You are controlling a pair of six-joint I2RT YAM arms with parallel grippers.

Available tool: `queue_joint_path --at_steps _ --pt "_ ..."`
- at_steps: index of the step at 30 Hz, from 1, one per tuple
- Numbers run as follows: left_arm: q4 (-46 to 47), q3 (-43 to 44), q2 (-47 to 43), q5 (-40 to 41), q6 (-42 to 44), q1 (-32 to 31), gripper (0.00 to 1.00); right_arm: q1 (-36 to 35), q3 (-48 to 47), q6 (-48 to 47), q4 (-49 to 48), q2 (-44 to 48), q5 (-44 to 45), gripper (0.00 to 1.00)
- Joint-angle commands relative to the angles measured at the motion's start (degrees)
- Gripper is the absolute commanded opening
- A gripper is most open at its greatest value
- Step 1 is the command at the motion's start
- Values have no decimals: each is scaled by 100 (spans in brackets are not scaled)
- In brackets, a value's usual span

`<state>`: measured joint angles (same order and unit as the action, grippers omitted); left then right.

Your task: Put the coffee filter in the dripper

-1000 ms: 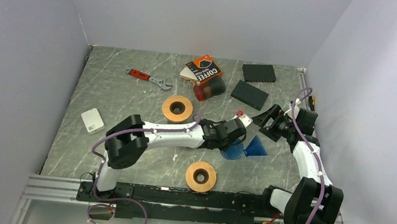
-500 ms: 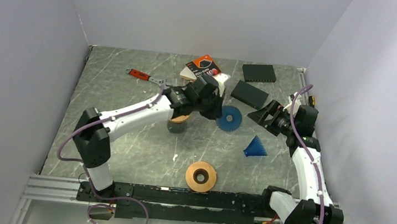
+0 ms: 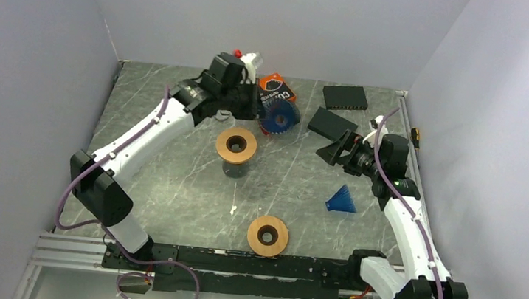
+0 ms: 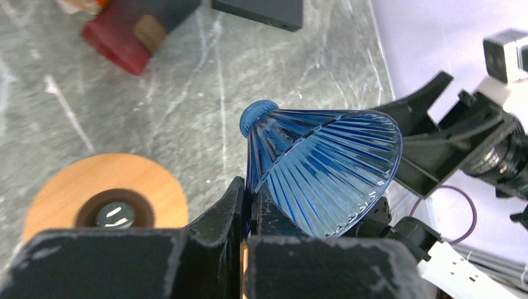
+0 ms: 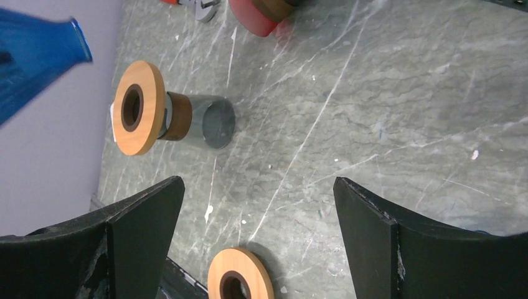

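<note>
My left gripper (image 3: 260, 110) is shut on the rim of a blue ribbed coffee filter cone (image 3: 278, 116) and holds it in the air at the back of the table; it shows in the left wrist view (image 4: 324, 168) between the fingers (image 4: 230, 205). The orange and black coffee filter pack (image 3: 277, 86) lies just behind it, partly hidden. A second blue cone (image 3: 341, 199) lies on the table at the right. My right gripper (image 3: 333, 148) is open and empty, above the table left of that cone; its jaws stand wide apart in the right wrist view (image 5: 258, 187).
A wooden ring on a dark cylinder (image 3: 236, 145) stands mid-table. A second wooden ring (image 3: 268, 235) sits near the front edge. Two black boxes (image 3: 345, 96) (image 3: 331, 124) lie at the back right. A red and brown object (image 4: 121, 40) lies near the pack.
My left arm has lifted the blue coffee filter from the middle right of the table and swung it back and left to the coffee pack. My right gripper has shifted left.
</note>
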<state>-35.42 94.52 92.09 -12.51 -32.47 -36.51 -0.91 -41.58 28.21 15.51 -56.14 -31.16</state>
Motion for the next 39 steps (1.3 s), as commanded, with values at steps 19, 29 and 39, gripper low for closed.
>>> queue_joint_path --at_steps 19,29,39 --pt "-2031 255 -30 -310 479 1243 0 -756 -113 24 -389 -393 462 100" --pt "-2026 -60 -145 -516 487 1346 0 -804 -175 -22 -259 -433 533 100" --pt "-2185 -361 -482 -301 571 1370 0 -836 -131 30 -295 -500 516 100"
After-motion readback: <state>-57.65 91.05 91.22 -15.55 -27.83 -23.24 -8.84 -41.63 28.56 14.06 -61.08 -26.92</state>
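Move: The left hand already holds the blue coffee filter; the dripper's wooden collar on its glass jar lies about 6 cm to its left, level with it fore and aft, some 14 cm below. The tipped cup stands about 17 cm ahead, 6 cm right and 25 cm below; the spare wooden ring is roughly 22 cm back, 6 cm right and 27 cm below. From the right hand the dripper lies about 27 cm left, 3 cm ahead and 4 cm lower. Keeping its pinch on the side of the filter, the left hand brings the narrow end to the dripper's mouth: it swings left about 11 cm, sinking as it goes, then drops more steeply with a small draw back, some 7 cm down in all, the wrist tipping down about 20 degrees. The open, empty right hand eases 3 cm left and a little down. ##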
